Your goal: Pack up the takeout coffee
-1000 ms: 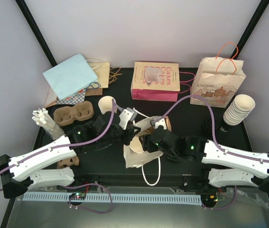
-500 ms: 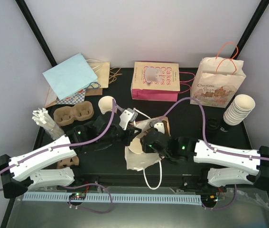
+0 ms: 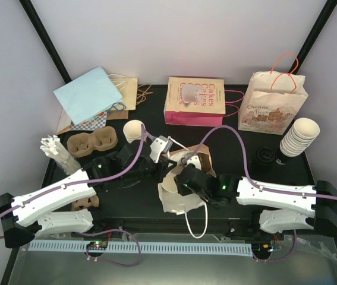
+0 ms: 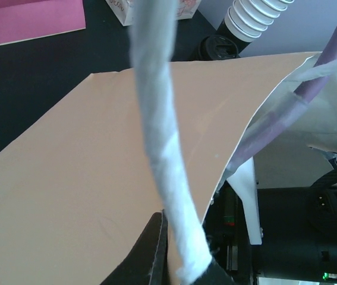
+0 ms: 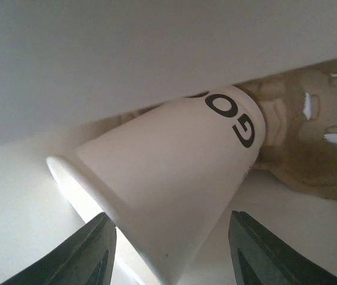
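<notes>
A white paper bag (image 3: 177, 202) stands upright mid-table, its mouth facing up. My left gripper (image 3: 158, 161) is shut on the bag's white rope handle (image 4: 162, 148), which runs up from between the fingers (image 4: 180, 252) over the bag's tan-lit side (image 4: 97, 166). My right gripper (image 3: 186, 176) reaches into the bag. Inside, the takeout coffee cup (image 5: 174, 172), white with black letters, lies tilted against a brown pulp carrier (image 5: 311, 154). The right gripper (image 5: 171, 240) stands open, one finger on either side of the cup's wide end and apart from it. No lid shows on the cup.
A stack of cream cups (image 3: 134, 129) stands behind the left arm, beside a second pulp carrier (image 3: 91, 143). Stacked cups (image 3: 299, 136) and black lids (image 3: 265, 155) sit at the right. Paper bags (image 3: 195, 101) (image 3: 272, 107) (image 3: 88, 95) line the back.
The right arm has moved down, deeper into the white bag. The bag and its loose handle have shifted towards the near edge. The left arm still holds the handle.
</notes>
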`<move>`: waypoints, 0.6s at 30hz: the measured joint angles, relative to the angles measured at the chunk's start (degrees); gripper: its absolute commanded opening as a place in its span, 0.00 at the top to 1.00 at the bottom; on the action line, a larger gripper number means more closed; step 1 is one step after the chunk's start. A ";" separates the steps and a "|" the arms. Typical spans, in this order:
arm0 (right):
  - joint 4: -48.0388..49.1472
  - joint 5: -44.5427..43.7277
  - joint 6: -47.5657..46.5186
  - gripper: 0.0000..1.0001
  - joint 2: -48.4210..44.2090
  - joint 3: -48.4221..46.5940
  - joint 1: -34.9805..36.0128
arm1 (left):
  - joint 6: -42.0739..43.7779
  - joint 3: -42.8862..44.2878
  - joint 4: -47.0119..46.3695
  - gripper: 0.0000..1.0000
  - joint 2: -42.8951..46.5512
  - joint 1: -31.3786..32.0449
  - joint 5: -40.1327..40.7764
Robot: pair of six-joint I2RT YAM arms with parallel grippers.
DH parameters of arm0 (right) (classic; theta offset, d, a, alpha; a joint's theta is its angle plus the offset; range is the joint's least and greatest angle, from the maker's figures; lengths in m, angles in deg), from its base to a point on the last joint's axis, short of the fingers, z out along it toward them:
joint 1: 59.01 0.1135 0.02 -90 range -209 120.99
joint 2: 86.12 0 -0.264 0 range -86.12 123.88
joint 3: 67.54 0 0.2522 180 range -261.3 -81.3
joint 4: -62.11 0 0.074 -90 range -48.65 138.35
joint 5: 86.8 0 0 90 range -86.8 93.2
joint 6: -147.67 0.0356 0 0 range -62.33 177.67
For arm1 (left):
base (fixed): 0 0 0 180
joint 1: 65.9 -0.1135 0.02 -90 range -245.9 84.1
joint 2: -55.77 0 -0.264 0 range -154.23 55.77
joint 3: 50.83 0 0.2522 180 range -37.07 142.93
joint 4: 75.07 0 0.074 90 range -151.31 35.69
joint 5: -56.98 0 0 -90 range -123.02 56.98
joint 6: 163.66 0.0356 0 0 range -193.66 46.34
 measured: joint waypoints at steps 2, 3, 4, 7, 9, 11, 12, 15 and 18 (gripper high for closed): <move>0.28 -0.35 -1.90 0.50 0.13 0.52 0.00 | 0.00 -0.02 0.02 0.98 0.00 -0.04 0.13; 0.24 -0.66 -2.62 0.52 0.13 0.72 0.02 | 0.00 -0.02 0.02 0.99 0.00 -0.04 0.13; 0.24 -1.22 -3.41 0.54 0.13 0.96 0.02 | 0.02 -0.02 0.02 0.98 0.00 -0.04 0.15; -0.28 -2.91 -5.27 0.68 0.13 1.36 0.02 | 0.02 -0.02 0.00 0.98 0.00 -0.04 0.15; -0.59 -4.04 -6.40 0.76 0.13 1.40 0.02 | 0.02 -0.02 -0.09 0.98 0.00 -0.04 0.15; -0.85 -4.94 -7.41 0.85 0.13 1.40 0.02 | 0.02 -0.02 -0.11 0.98 0.00 -0.04 0.15; -0.98 -5.29 -7.63 0.88 0.13 1.40 0.02 | 0.04 -0.02 -0.11 0.98 -0.02 -0.04 0.15; -2.56 -6.12 -8.26 0.95 0.02 0.98 0.02 | 0.02 0.02 0.00 0.99 -0.26 -0.04 0.26; -5.25 -6.47 -8.76 0.99 -0.52 -0.92 0.02 | 0.02 0.85 0.26 0.98 -1.07 -0.07 0.44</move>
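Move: Inside the bag, the tilted paper cup has its middle about 3 cm left of the right hand, level with it fore and aft and 3 cm lower, its rim lying close to the open fingers. The cup carrier is about 8 cm ahead, 1 cm left and 8 cm below the right hand. For the left hand, the paper cup is roughly 2 cm back, 2 cm right and 12 cm below. The right fingers, half open at first, close to nearly shut and pinch the wall of the paper cup at its rim. Meanwhile the right hand slides about 2 cm left and 1 cm forward, sinking slightly, its left side dipping some 10 degrees, then starts back up by about 1 cm. The left hand stays put, still pinching the bag's edge. ##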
